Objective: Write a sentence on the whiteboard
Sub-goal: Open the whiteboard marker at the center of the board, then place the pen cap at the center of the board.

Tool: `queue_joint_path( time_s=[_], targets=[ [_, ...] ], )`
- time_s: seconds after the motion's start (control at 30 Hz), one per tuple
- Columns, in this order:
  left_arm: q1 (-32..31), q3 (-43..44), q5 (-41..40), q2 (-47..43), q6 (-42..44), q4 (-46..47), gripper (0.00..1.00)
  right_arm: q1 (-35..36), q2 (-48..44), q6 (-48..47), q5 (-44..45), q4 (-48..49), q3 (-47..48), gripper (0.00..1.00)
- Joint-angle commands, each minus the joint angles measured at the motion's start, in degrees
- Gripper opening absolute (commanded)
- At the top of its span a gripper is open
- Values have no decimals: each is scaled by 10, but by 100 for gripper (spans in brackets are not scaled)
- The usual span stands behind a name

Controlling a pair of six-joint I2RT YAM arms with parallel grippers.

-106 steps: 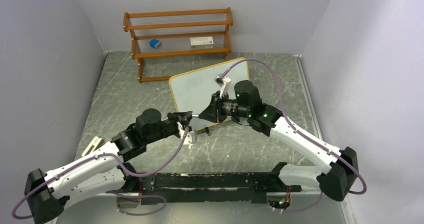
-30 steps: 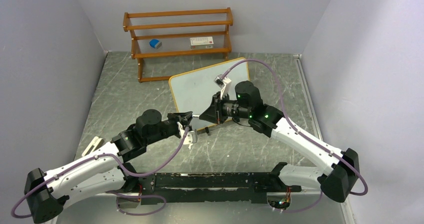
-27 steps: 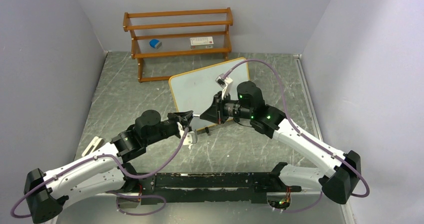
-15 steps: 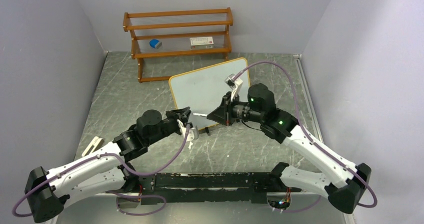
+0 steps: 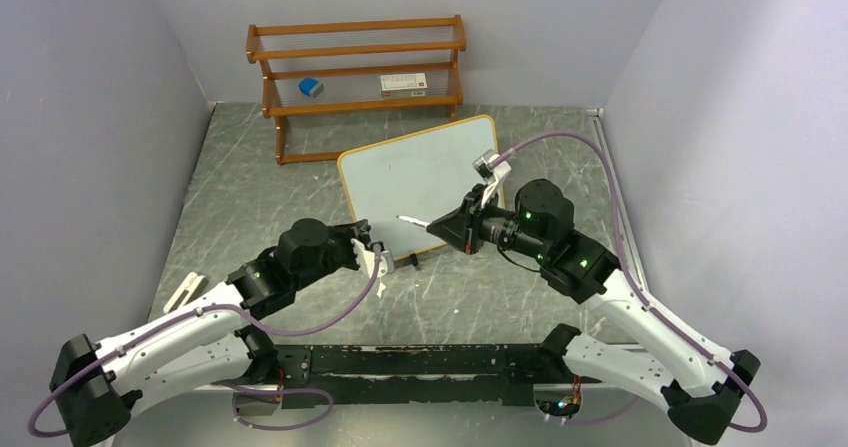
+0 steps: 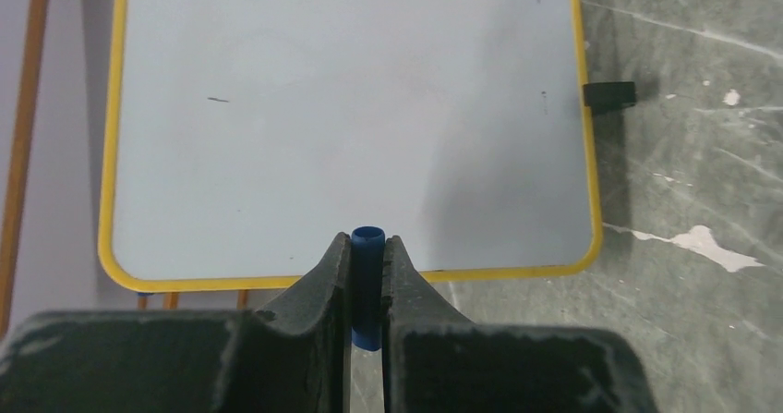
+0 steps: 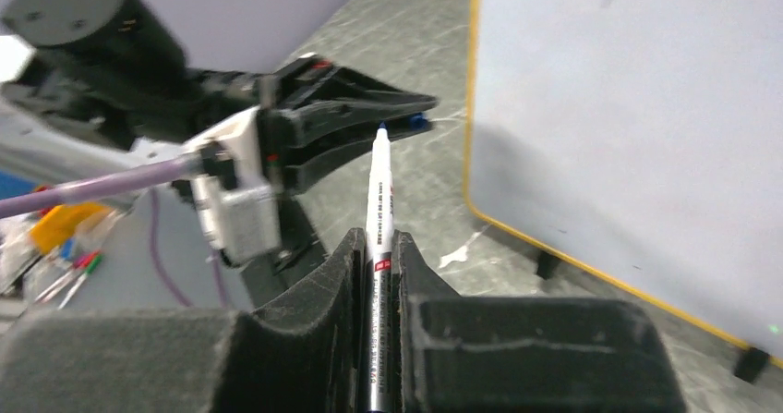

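Observation:
The whiteboard leans upright behind both arms, white with an orange frame. No sentence shows on it; its face is blank apart from a tiny dark mark. My right gripper is shut on a white marker, whose bare blue tip points left toward the other arm. My left gripper is shut on the marker's blue cap, just in front of the board's lower edge. The right wrist view shows the left gripper a short gap beyond the marker tip.
A brown wooden shelf rack stands at the back, holding a blue object and a white box. A pale clip-like piece lies at the left. The board's black foot rests on the grey table. Walls close in both sides.
The right arm has drawn back to the right with the marker, pulling it out of its cap. The cap stays in the left gripper, which has shifted slightly.

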Motion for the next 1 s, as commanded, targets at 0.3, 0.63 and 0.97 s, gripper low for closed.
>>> queue_joint_path(
  time_s=[0.3, 0.63, 0.97],
  targets=[
    [-143, 76, -42, 106, -159, -97, 5, 1, -117, -76, 303, 148, -152, 0],
    [-243, 70, -84, 230, -243, -55, 5, 1, -180, -100, 344, 201, -219, 0],
    [-244, 97, -42, 372, -296, -14, 11, 1, -189, -99, 339, 190, -224, 0]
  ],
)
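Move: The left hand holds the blue cap. The middle of the whiteboard lies about 21 cm ahead of it, 9 cm to its right and 20 cm below; the board's near-left clip is only 1 cm ahead, 7 cm right, equally low. From the right hand, which holds the open marker, the board's middle is some 28 cm ahead, 1 cm left and 32 cm down; the near-right clip is 13 cm ahead and 9 cm right, also 32 cm down. Swing the right gripper about 9 cm to the right and 6 cm forward, sinking slightly, and turn it some 30 degrees clockwise while tipping the fingers up, so the uncapped marker points forward over the board. Meanwhile bring the left gripper down about 16 cm, back and to the right too, tilting its fingers down towards the bare table before the board. Keep both grips. ##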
